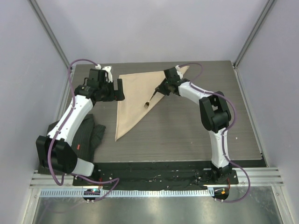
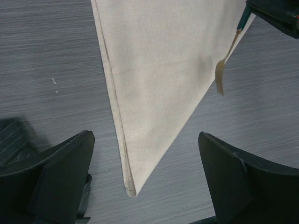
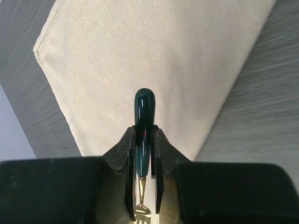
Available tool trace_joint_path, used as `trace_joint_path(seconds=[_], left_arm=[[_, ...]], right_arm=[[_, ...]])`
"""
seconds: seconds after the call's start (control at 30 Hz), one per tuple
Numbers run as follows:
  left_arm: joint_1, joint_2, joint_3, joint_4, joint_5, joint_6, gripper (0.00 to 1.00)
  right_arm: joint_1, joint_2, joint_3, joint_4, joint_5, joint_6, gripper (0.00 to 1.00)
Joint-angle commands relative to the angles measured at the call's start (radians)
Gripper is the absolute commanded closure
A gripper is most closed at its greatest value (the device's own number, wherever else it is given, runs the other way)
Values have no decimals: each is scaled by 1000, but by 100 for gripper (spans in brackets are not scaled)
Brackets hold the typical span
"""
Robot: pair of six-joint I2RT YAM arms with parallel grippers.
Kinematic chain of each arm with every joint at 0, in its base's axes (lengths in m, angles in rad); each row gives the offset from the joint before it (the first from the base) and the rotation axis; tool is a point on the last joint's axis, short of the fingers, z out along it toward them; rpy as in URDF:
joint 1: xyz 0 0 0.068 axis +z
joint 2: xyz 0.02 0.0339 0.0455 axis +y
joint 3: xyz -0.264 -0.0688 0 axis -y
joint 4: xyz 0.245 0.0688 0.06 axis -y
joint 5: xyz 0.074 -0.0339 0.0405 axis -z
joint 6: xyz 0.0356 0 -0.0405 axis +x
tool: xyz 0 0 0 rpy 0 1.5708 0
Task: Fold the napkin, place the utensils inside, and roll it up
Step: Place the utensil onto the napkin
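Observation:
The beige napkin (image 1: 135, 95) (image 2: 159, 70) (image 3: 154, 51) lies folded into a triangle on the dark table, its long point toward the arms. My right gripper (image 1: 159, 92) (image 3: 144, 130) hovers over the napkin's right edge, jaws close around the dark green handle of a fork (image 1: 150, 99) (image 2: 224, 65) (image 3: 144, 107). The fork's gold tines hang down toward that edge. My left gripper (image 1: 114, 81) (image 2: 145, 140) stands wide open above the napkin's left side; the cloth's near point shows between its fingers, untouched.
A dark grey ribbed cloth (image 1: 86, 135) (image 2: 11, 140) lies crumpled at the table's near left, beside the left arm. Pale walls close in the table on three sides.

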Motion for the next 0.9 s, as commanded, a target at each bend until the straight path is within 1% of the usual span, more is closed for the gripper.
trace_joint_path(seconds=[0.0, 0.27, 0.43, 0.87], left_arm=[[-2, -19, 34, 8, 20, -2, 0], [-2, -19, 36, 7, 28, -4, 0], [-3, -24, 37, 7, 28, -4, 0], [-3, -24, 39, 7, 26, -4, 0]], right_arm=[[16, 50, 119, 20, 72, 64, 99], [19, 125, 205, -33, 145, 89, 99], [21, 137, 210, -57, 180, 86, 99], [26, 179, 219, -72, 188, 80, 99]])
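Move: The right hand holds the fork by its green handle above the folded napkin's slanting edge; the napkin's middle lies about 10 cm to its left, 2 cm back and 7 cm below. The fork's tines are some 7 cm left and 9 cm back, about 3 cm lower. The napkin's far right corner is about 19 cm right and 14 cm ahead. From the left hand, the napkin's middle is roughly 13 cm right, 7 cm ahead, 19 cm below. Still gripping the fork, the right hand sinks about 5 cm towards the napkin, easing some 3 cm forward early. ##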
